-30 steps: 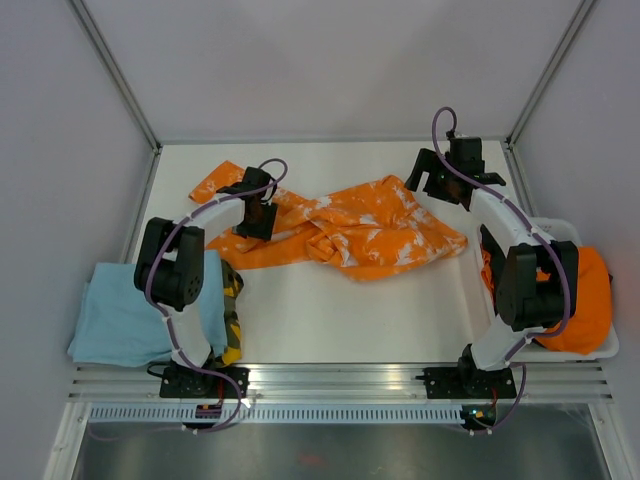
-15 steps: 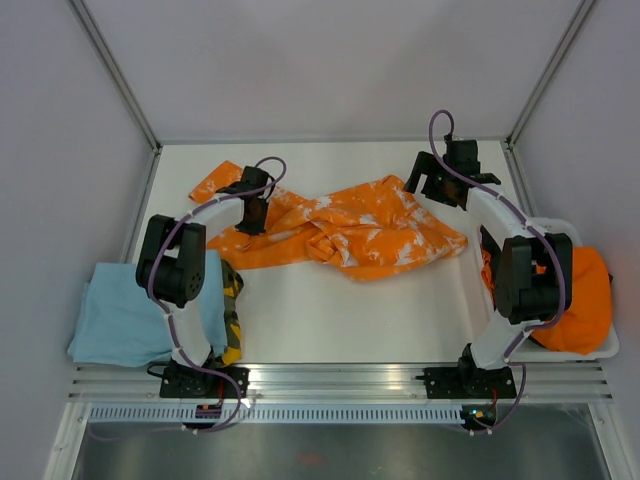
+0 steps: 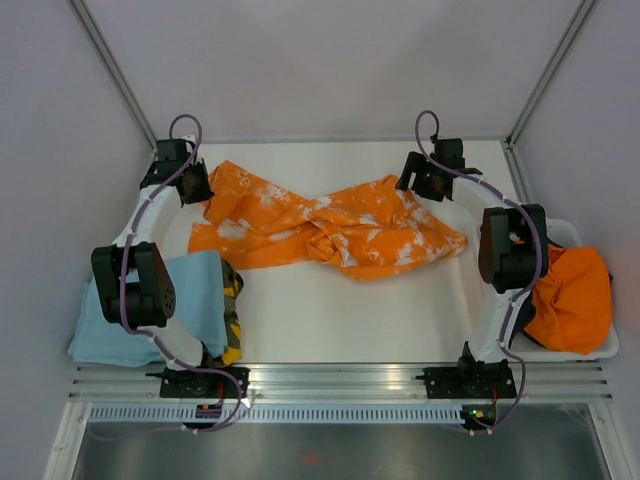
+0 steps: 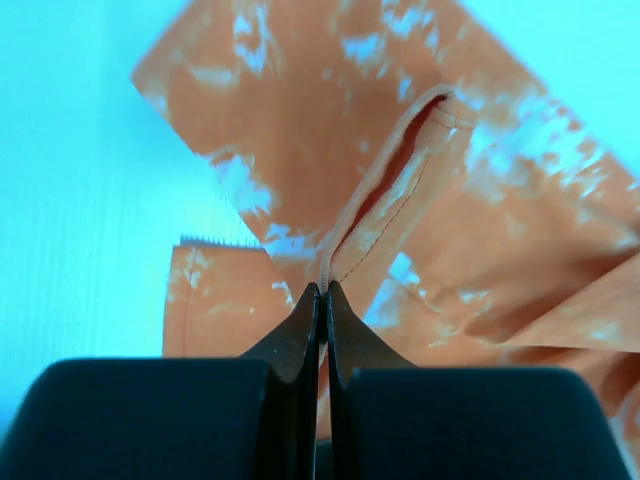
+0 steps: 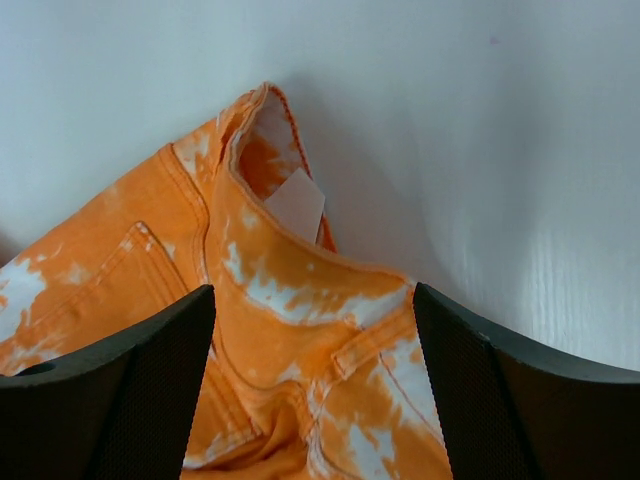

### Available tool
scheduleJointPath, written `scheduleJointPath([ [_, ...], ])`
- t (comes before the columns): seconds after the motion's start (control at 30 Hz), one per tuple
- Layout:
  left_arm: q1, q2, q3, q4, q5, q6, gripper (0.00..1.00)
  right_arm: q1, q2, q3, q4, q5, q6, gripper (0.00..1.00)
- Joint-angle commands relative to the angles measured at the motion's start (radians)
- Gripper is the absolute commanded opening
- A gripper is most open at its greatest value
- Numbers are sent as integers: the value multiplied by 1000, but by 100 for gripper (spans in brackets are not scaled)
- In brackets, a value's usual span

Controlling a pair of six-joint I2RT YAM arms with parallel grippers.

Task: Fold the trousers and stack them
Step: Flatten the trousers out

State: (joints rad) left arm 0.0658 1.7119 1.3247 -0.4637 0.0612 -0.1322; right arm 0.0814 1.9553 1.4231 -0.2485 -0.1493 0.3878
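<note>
The orange and white tie-dye trousers [image 3: 340,225] lie across the table, twisted and bunched in the middle. My left gripper [image 3: 200,195] is at the far left, shut on the hem edge of a trouser leg. In the left wrist view the gripper [image 4: 322,288] pinches that hem, and the leg [image 4: 400,130] stretches away from it. My right gripper [image 3: 413,183] is open at the waistband end. In the right wrist view the gripper [image 5: 315,310] straddles the waistband [image 5: 300,290] with jaws wide apart, and the white label [image 5: 295,205] shows just beyond.
A folded light blue cloth [image 3: 125,315] and a camouflage garment [image 3: 232,305] lie at the near left. A white bin [image 3: 600,350] at the right holds an orange garment [image 3: 570,300]. Walls close in the table on three sides.
My left gripper has moved left and further away with the trouser leg in it, pulling the leg out flatter. My right gripper has shifted slightly left over the waistband.
</note>
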Motion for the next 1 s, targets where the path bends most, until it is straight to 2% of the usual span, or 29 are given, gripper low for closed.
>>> scheduleJointPath([
  [0.0,2,-43,94,24,75,-29,2,14,80,80,69,-71,-53,86],
  [0.1,31,-25,129,17,77,-50,2,35,135,135,74,-81,-89,86],
  [0.33,179,-32,120,66,170,-153,2,61,289,315,16,-53,-119,88],
  [0.4,206,-40,122,73,178,-158,2,69,330,341,3,-53,-116,84],
  [0.43,216,-43,123,76,181,-158,2,70,338,355,-3,-53,-116,79],
  [0.47,236,-43,126,79,184,-159,2,73,346,358,-6,-50,-116,62],
  [0.53,252,-38,134,82,189,-156,2,78,353,356,-15,-30,-107,40],
  [0.57,255,-35,137,83,187,-156,2,78,355,356,-18,-3,-106,22],
  [0.63,262,-23,152,83,190,-158,2,78,355,365,-44,39,-107,5],
  [0.67,264,-17,162,82,189,-159,2,78,352,370,-54,106,-112,0],
  [0.8,269,8,212,85,181,-167,2,19,317,408,-55,189,-115,0],
  [0.97,270,70,330,92,158,-211,2,-78,294,503,21,172,-78,0],
])
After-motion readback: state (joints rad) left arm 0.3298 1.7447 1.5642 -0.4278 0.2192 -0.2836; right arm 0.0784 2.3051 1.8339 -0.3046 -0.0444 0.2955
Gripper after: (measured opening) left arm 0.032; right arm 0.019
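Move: The far waistband corner of the trousers lies about 5 cm ahead of the open right hand, 4 cm to its left and 6 cm below; the waistband's other corner is 12 cm back and 15 cm to the right of this hand. The left hand already pinches the upper leg, with open table at the far-left corner some 13 cm ahead, 13 cm left and 10 cm below; the lower leg's end lies about 9 cm back and 3 cm left. The already pinched upper leg is lifted, carried left, then raised further with some forward reach by the left hand, about 10 cm left and 9 cm up in all, fingertips tilting up. The far waistband corner is newly pinched by the right hand, which goes forward-left and down onto it, shuts, then draws it forward, right and slightly up. ##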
